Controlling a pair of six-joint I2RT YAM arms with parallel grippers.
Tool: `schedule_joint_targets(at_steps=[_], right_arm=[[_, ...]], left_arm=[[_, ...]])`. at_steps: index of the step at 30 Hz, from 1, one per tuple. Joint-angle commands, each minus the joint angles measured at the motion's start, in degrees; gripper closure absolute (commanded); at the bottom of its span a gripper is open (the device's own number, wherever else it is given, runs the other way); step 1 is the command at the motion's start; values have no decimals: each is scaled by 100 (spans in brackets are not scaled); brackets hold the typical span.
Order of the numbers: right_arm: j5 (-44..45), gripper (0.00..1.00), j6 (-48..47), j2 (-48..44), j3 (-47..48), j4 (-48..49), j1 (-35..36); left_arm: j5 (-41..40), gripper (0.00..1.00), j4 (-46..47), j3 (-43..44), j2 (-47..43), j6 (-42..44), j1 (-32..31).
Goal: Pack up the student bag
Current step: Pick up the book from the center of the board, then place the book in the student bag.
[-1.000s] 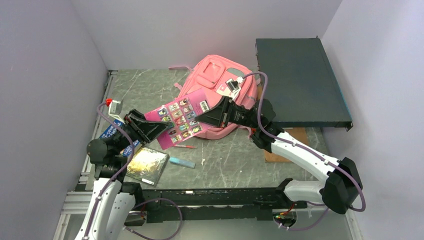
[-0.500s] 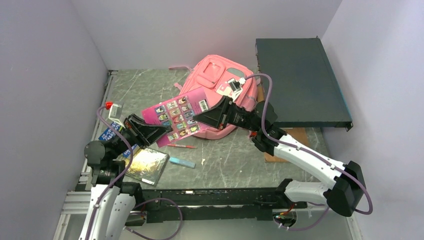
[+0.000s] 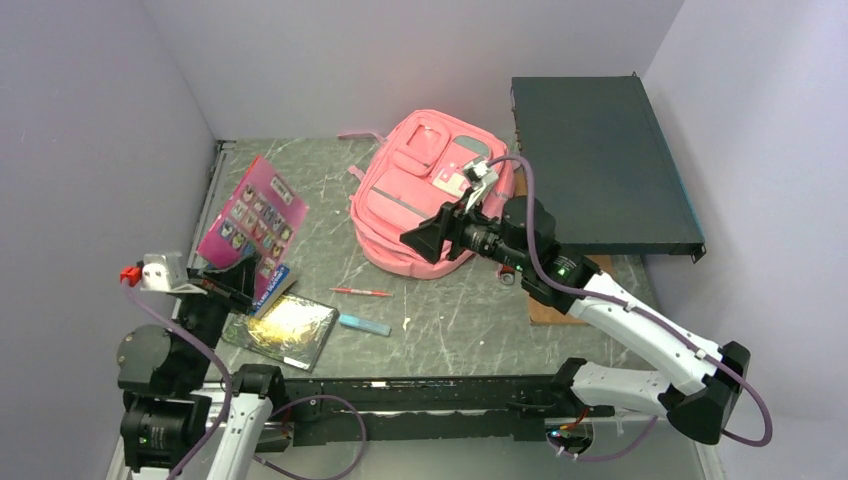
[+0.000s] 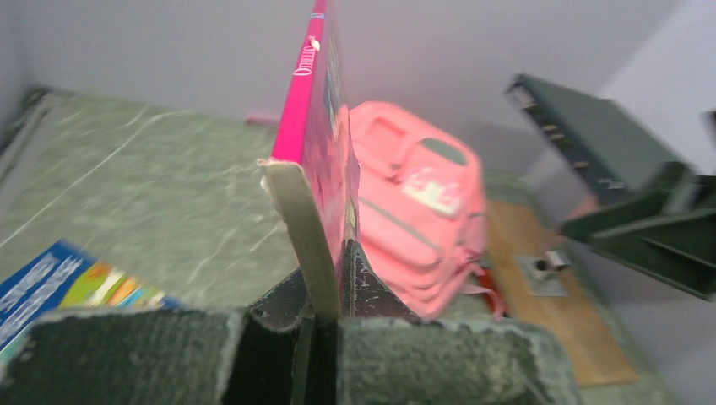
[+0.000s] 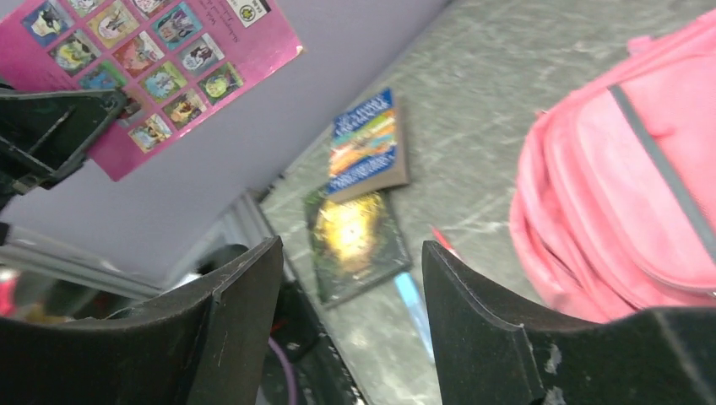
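The student bag [image 3: 425, 195], a pink backpack with grey trim, lies flat at the back middle of the table, its zips appearing closed. My left gripper [image 3: 238, 272] is shut on the lower edge of a pink book [image 3: 252, 218] and holds it upright near the left wall. In the left wrist view the pink book [image 4: 314, 126] stands edge-on between the jaws of my left gripper [image 4: 329, 278], with the student bag [image 4: 414, 202] behind it. My right gripper [image 3: 422, 240] hangs open and empty over the bag's near edge. In the right wrist view my right gripper [image 5: 350, 253] holds nothing, and the pink book [image 5: 160, 59] is far off.
A blue book [image 5: 367, 143] and a shiny dark book [image 3: 285, 330] lie at the near left. A red pen [image 3: 362, 292] and a light blue marker [image 3: 364, 324] lie beside them. A dark flat case [image 3: 600, 165] leans at the back right, over a wooden board [image 3: 560, 300].
My right gripper has opened and let go of the pink book. The left arm has carried the book away to the left and stood it upright.
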Motion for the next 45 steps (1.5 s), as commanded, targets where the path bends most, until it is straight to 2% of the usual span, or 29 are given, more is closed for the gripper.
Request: schedule_joint_targets(at_steps=[1,4,6,11,15,19,22,27,32,36,40,45], right_arm=[[1166,36,-1246,329,402,-1127,331],[1759,50,-1678,896,659,-1473,574],[2135,54,-1911,1381,927,-1751,716],[2907,51,-2579,2528,1382,-1824,1028],[3463,50,-2703,3690,2144,-2135,1082],[3539,54,-2784,4383,2719,-2292,1098],[3616,54,-2883,4619,2851,-2178,1101],[4137,48,-3002,4981,3096,-2286,1095],[4121,47,-3120,5165,2945,-1926,1020],[4072,52,-3120,5372,2952,-1767,938],[4248,71,-3057,5477,2959,-1699,903],[4276,73,-2999,5407,2947,-1649,890]], left_arm=[[-1423,100,-831,-660,-318,611,25],[-1354,100,-604,-1171,-445,430,25],[-1299,100,-466,-1433,-424,387,25],[-1181,100,-494,-1587,-126,497,25],[-1027,100,-450,-1569,89,629,25],[-792,100,-325,-1612,162,667,34],[-813,100,-351,-1598,150,651,43],[-801,100,-273,-1664,17,652,86],[-656,100,-233,-1664,113,673,160],[-469,100,-217,-1654,209,701,280],[-423,100,-209,-1660,231,712,342],[-361,100,-149,-1699,206,709,363]])
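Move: Below and ahead of the empty right hand lies the near-left edge of the pink bag, about 13 cm forward, 6 cm to its left and 28 cm down. The red marker lies on the table some 5 cm ahead and 10 cm left, the blue stick about 3 cm back and 10 cm left. From the left hand, already gripping the pink Othello book, that edge is roughly 19 cm ahead, 16 cm right and 31 cm down, the Treehouse book 13 cm ahead and 9 cm left. Swooping down about 27 cm and forward some 13 cm, drifting a little left, the right hand tips its fingers from pointing left to steeply down at the bag's near-left edge, then narrows their gap by over half around a fold there. The left hand keeps its pinch on the Othello book, quickly lowers about 15 cm, tips down some 25 degrees, then holds still. ##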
